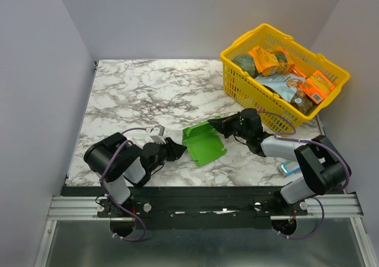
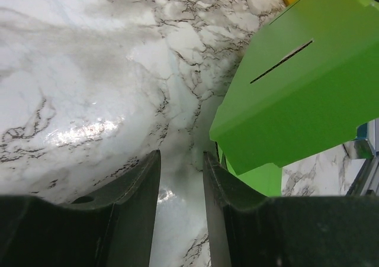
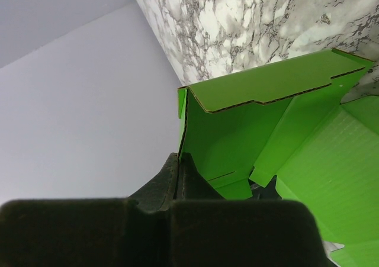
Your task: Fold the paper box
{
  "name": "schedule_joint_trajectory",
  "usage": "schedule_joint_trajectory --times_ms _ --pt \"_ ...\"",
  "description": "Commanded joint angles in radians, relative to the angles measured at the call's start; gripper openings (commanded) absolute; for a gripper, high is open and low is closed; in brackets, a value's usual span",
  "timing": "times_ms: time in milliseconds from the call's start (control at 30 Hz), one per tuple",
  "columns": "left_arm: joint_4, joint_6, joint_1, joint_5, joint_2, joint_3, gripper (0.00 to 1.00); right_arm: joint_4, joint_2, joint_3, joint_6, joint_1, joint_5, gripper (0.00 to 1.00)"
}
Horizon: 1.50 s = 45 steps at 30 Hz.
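The paper box (image 1: 204, 142) is bright green card, partly folded, lying mid-table with one wall raised. My right gripper (image 1: 214, 125) is shut on the upper edge of a standing flap; in the right wrist view the fingertips (image 3: 183, 156) pinch the card's edge and the box's inside (image 3: 237, 131) opens to the right. My left gripper (image 1: 177, 150) sits low at the box's left side, partly shut. In the left wrist view only marble shows between its fingers (image 2: 180, 157), and a slotted green panel (image 2: 296, 95) lies just outside the right finger.
A yellow plastic basket (image 1: 237, 89) full of packaged goods stands at the back right. A small blue-and-white pack (image 1: 290, 168) lies by the right arm's base. Grey walls enclose the marble table (image 1: 148, 95) on the left and behind.
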Motion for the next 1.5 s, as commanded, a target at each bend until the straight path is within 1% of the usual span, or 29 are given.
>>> schedule_joint_trajectory --times_ms 0,300,433,700,800,967,1033,1100,1167,1200,1267,1300,1367,1400,1467 --pt "0.333 0.039 -0.008 -0.031 -0.04 0.022 0.43 0.031 0.018 0.023 0.0 -0.009 -0.028 0.01" --pt "0.333 0.048 -0.05 -0.037 -0.023 0.052 0.43 0.032 0.018 0.023 0.0 -0.009 -0.027 0.0" --pt "0.333 0.065 -0.062 -0.085 -0.017 0.065 0.43 0.035 0.018 0.02 0.0 -0.009 -0.027 0.0" --pt "0.311 0.074 -0.08 -0.066 0.023 0.152 0.43 0.041 0.02 0.017 -0.001 -0.007 -0.034 0.0" --pt "0.331 0.081 -0.077 -0.085 0.009 0.122 0.43 0.044 0.02 0.012 0.0 -0.009 -0.03 0.0" --pt "0.302 0.085 -0.03 -0.051 -0.053 0.045 0.51 0.052 0.027 0.009 0.003 -0.009 -0.037 0.0" --pt "0.245 0.089 -0.005 -0.014 -0.096 0.028 0.54 0.057 0.027 0.009 0.005 -0.009 -0.039 0.0" --pt "0.167 0.121 0.001 -0.013 -0.157 0.004 0.56 0.055 0.027 0.009 0.0 -0.009 -0.036 0.0" --pt "0.112 0.15 0.003 -0.017 -0.21 -0.024 0.61 0.052 0.02 0.008 -0.006 -0.009 -0.028 0.01" --pt "0.049 0.181 0.003 -0.019 -0.269 -0.032 0.62 0.049 0.017 0.009 -0.013 -0.009 -0.021 0.01" --pt "-0.04 0.218 0.003 -0.003 -0.34 -0.033 0.63 0.038 0.001 0.009 -0.023 -0.007 -0.007 0.0" --pt "-0.143 0.239 0.001 0.0 -0.418 -0.03 0.63 0.038 -0.005 0.011 -0.033 -0.007 0.001 0.0" --pt "-0.238 0.256 -0.01 0.004 -0.51 -0.024 0.63 0.009 -0.023 0.012 -0.046 -0.007 0.027 0.0" --pt "-0.372 0.262 -0.014 -0.005 -0.608 -0.014 0.64 -0.014 -0.048 0.02 -0.062 -0.004 0.039 0.01" --pt "-0.526 0.308 -0.037 -0.035 -0.696 0.046 0.67 -0.076 -0.071 0.032 -0.078 0.0 0.077 0.0"
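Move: The paper box's left end, a loose flap by its lower corner, is just beside the left fingertips, about 4 cm ahead, 2 cm right and a touch higher. The box's near panel lies some 8 cm right, level with the hand. The right gripper, pinching the far wall's upper edge, is about 9 cm ahead and 10 cm right of the left hand, 8 cm above. From the right hand that left end lies roughly 5 cm back, 10 cm left and 7 cm below. Lift the left gripper slightly, then work its half-open fingertips about 3 cm to the right, drifting forward, at the box's left end. Then draw back left some 4 cm and rise about 7 cm clear of the box, opening the fingers wider and tipping them up nearly 20 degrees. Keep the right gripper's pinch on the wall edge, letting it ease up about 2 cm. ##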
